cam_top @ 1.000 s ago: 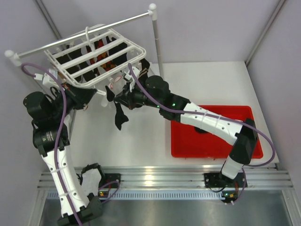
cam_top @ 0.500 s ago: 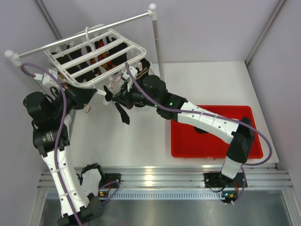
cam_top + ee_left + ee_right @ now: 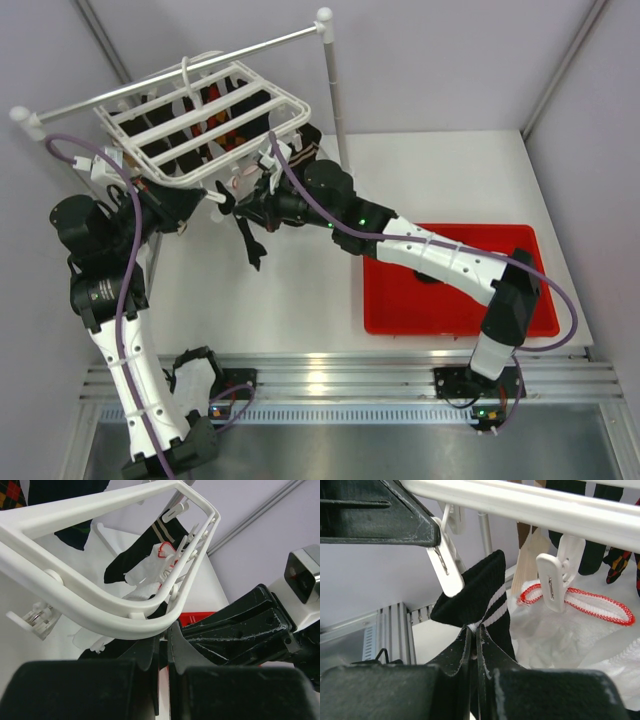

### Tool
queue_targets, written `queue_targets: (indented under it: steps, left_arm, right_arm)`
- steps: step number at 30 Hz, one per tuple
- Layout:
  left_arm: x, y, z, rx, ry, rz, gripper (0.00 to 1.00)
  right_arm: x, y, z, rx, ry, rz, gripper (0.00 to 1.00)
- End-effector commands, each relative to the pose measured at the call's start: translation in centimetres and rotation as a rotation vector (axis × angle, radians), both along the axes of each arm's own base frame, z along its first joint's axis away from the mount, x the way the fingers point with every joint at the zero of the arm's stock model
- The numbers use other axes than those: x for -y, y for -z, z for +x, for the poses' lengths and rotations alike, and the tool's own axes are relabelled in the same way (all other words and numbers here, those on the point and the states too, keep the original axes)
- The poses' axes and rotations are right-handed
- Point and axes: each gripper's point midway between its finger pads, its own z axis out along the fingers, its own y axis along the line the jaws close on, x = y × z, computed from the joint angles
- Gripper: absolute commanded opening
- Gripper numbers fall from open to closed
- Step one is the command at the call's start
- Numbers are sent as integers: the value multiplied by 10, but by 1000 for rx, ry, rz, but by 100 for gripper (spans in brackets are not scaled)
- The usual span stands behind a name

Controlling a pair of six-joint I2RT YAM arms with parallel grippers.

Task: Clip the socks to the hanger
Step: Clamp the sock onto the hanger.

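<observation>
The white slatted hanger [image 3: 200, 120] hangs from a grey rail. My right gripper [image 3: 240, 212] is just under its front edge. In the right wrist view this gripper [image 3: 474, 629] is shut on the striped cuff of a black sock [image 3: 480, 595]. The sock's cuff touches a dangling white clip [image 3: 447, 570], and its foot hangs below [image 3: 248, 248]. My left gripper [image 3: 165, 630] sits under the hanger rim [image 3: 100, 605], shut on the top of that clip. Its black finger [image 3: 380, 520] shows above the clip. Another dark striped sock [image 3: 155, 535] hangs at the far corner.
A white sock with a red edge [image 3: 570, 600] is pinned in the neighbouring clip [image 3: 557, 575]. Patterned socks hang under the slats. The rail's grey post [image 3: 332, 90] stands behind the right arm. A red tray [image 3: 450, 300] lies on the table at right.
My right gripper has moved the black sock slightly to the left, by the clip at the hanger's front edge. The left arm has stayed put.
</observation>
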Motion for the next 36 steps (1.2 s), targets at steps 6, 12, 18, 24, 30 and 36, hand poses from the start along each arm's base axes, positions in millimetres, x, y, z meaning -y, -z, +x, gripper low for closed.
queue_targets:
  steps: [6, 12, 18, 24, 30, 36]
  left_arm:
    - [0, -8, 2, 51, 9, 19, 0]
    - [1, -8, 2, 49, 10, 15, 0]
    - [-1, -6, 4, 40, 4, 8, 4]
    - [2, -8, -3, 57, 1, 10, 44]
    - [7, -20, -17, 121, -5, 21, 61]
    - [8, -32, -36, 153, -69, 23, 66]
  right_arm:
    - [2, -63, -28, 44, -85, 191, 0]
    - [-2, -64, -31, 46, -115, 195, 0]
    - [-3, -70, -28, 62, -102, 201, 0]
    - [10, -72, -15, 76, -54, 192, 0]
    - [22, -73, 0, 78, -17, 188, 0]
    - [32, -74, 9, 98, 1, 183, 0]
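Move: The left fingers already squeeze the clip under the hanger's near corner; its jaws lie about 2 cm right and 1 cm ahead of that hand point, 1 cm below. The hanger corner is some 3 cm above and 1 cm ahead. From the right hand, which already pinches the striped black sock below its cuff, the clip is about 3 cm left and 3 cm up, level in depth; the red-trimmed white sock is roughly 5 cm ahead, 1 cm left, 1 cm up. Keep the left gripper shut on the clip while the right one lifts the black sock's cuff about 2 cm up, slightly back and left, to the jaws, and pauses. Then open the left fingers to about two-thirds, letting go of the clip, and draw back some 2.5 cm, rising slightly. Meanwhile ease the right hand forward, right and a little higher, still pinching the sock. ##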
